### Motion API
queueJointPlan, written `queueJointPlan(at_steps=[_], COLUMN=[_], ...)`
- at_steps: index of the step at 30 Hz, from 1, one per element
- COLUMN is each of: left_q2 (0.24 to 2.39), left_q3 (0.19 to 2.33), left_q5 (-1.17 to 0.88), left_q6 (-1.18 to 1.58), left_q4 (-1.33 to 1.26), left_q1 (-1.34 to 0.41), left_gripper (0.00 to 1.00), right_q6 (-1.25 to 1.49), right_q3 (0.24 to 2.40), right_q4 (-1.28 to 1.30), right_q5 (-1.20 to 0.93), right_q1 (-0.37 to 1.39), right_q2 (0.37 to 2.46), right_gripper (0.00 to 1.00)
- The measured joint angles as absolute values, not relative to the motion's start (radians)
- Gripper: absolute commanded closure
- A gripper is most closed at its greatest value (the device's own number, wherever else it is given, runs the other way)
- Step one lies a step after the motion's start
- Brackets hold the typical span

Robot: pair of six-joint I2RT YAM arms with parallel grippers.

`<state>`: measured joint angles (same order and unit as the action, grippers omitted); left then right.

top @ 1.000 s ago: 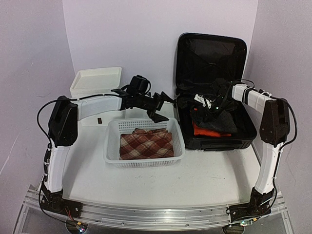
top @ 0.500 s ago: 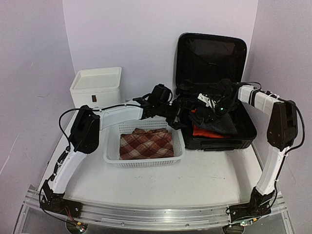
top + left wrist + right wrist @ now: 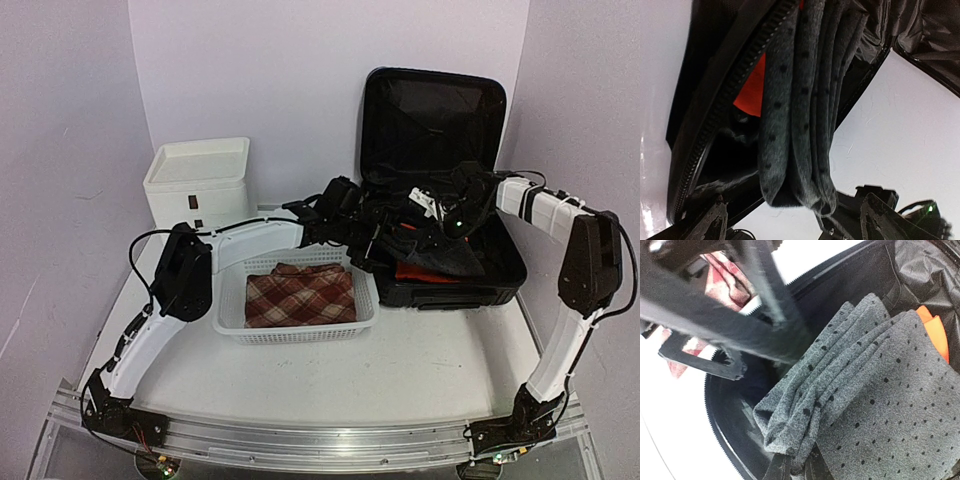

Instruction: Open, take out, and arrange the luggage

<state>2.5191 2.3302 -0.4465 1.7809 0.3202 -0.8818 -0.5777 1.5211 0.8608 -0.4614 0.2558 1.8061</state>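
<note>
The luggage [image 3: 438, 112] lies open at the back right, lid upright, black lining showing. My right gripper [image 3: 799, 466] is shut on a bunched corner of a grey dotted cloth [image 3: 875, 385] and holds it lifted over the luggage base. An orange cloth [image 3: 415, 270] lies under it. My left gripper [image 3: 372, 240] reaches in at the luggage's left edge. In the left wrist view it [image 3: 797, 220] is open, fingers wide apart, and the grey cloth's [image 3: 795, 115] end hangs between them, untouched.
A white perforated basket [image 3: 295, 328] with a plaid cloth [image 3: 300, 295] stands left of the luggage. A white drawer box [image 3: 197, 180] sits at the back left. The left forearm spans the basket's back rim. The back wall is close behind the lid.
My left arm has swung right, from over the basket's back to the luggage's left edge, jaws a little wider. The right gripper has kept its hold and raised the grey cloth.
</note>
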Motion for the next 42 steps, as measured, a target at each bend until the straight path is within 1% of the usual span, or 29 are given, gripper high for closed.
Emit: queueJointPlan(at_steps=[13,20,27,31,36,39,40,42], left_q2=[2.583,2.589,2.589,2.588,2.588,2.588,2.588,2.588], left_q3=[2.442,2.454,2.453,2.452,2.452,2.452,2.452,2.452], left_q5=[-0.43,-0.415,-0.408,-0.403,-0.397,-0.391,-0.388,-0.384], left_q6=[1.814,1.795,1.75,1.719,1.68,1.645,1.63,1.594], left_q4=[0.381,0.402,0.429,0.447,0.472,0.486,0.491,0.5], left_q1=[-0.895,-0.899,-0.901,-0.903,-0.905,-0.905,-0.905,-0.905], left_gripper=[0.04,0.09,0.26,0.33,0.48,0.54,0.57,0.67], right_q6=[-0.54,-0.518,-0.503,-0.5,-0.5,-0.498,-0.498,-0.496], right_q3=[1.446,1.399,1.348,1.328,1.296,1.279,1.274,1.265], right_q4=[0.836,0.826,0.817,0.808,0.799,0.794,0.793,0.791], right_q5=[-0.467,-0.466,-0.462,-0.458,-0.455,-0.447,-0.442,-0.431], right_q1=[0.34,0.395,0.428,0.449,0.468,0.483,0.488,0.5], right_q2=[1.718,1.647,1.569,1.547,1.54,1.528,1.521,1.506], right_gripper=[1.0,1.0,1.0,1.0,1.0,1.0,1.0,1.0])
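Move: The grey dotted cloth's middle lies about 12 cm to the left hand's right, 1 cm back and 8 cm lower; the orange cloth is some 9 cm right, 2 cm back and 10 cm down. The right hand already holds the grey cloth's edge and takes it towards the basket with the plaid cloth, whose middle is roughly 25 cm left, 11 cm back and 14 cm below that hand. Keeping its pinch on the folded edge of the grey cloth, the right hand draws it back about 10 cm and left some 6 cm, rising about 3 cm, over the orange cloth towards the basket side of the suitcase. The left hand holds nearly in place by the suitcase's left rim with its jaws wide, then sinks about 3 cm, rolls some 10 degrees and brings its fingers to about half open around the grey cloth drawn past it, not yet shut. ##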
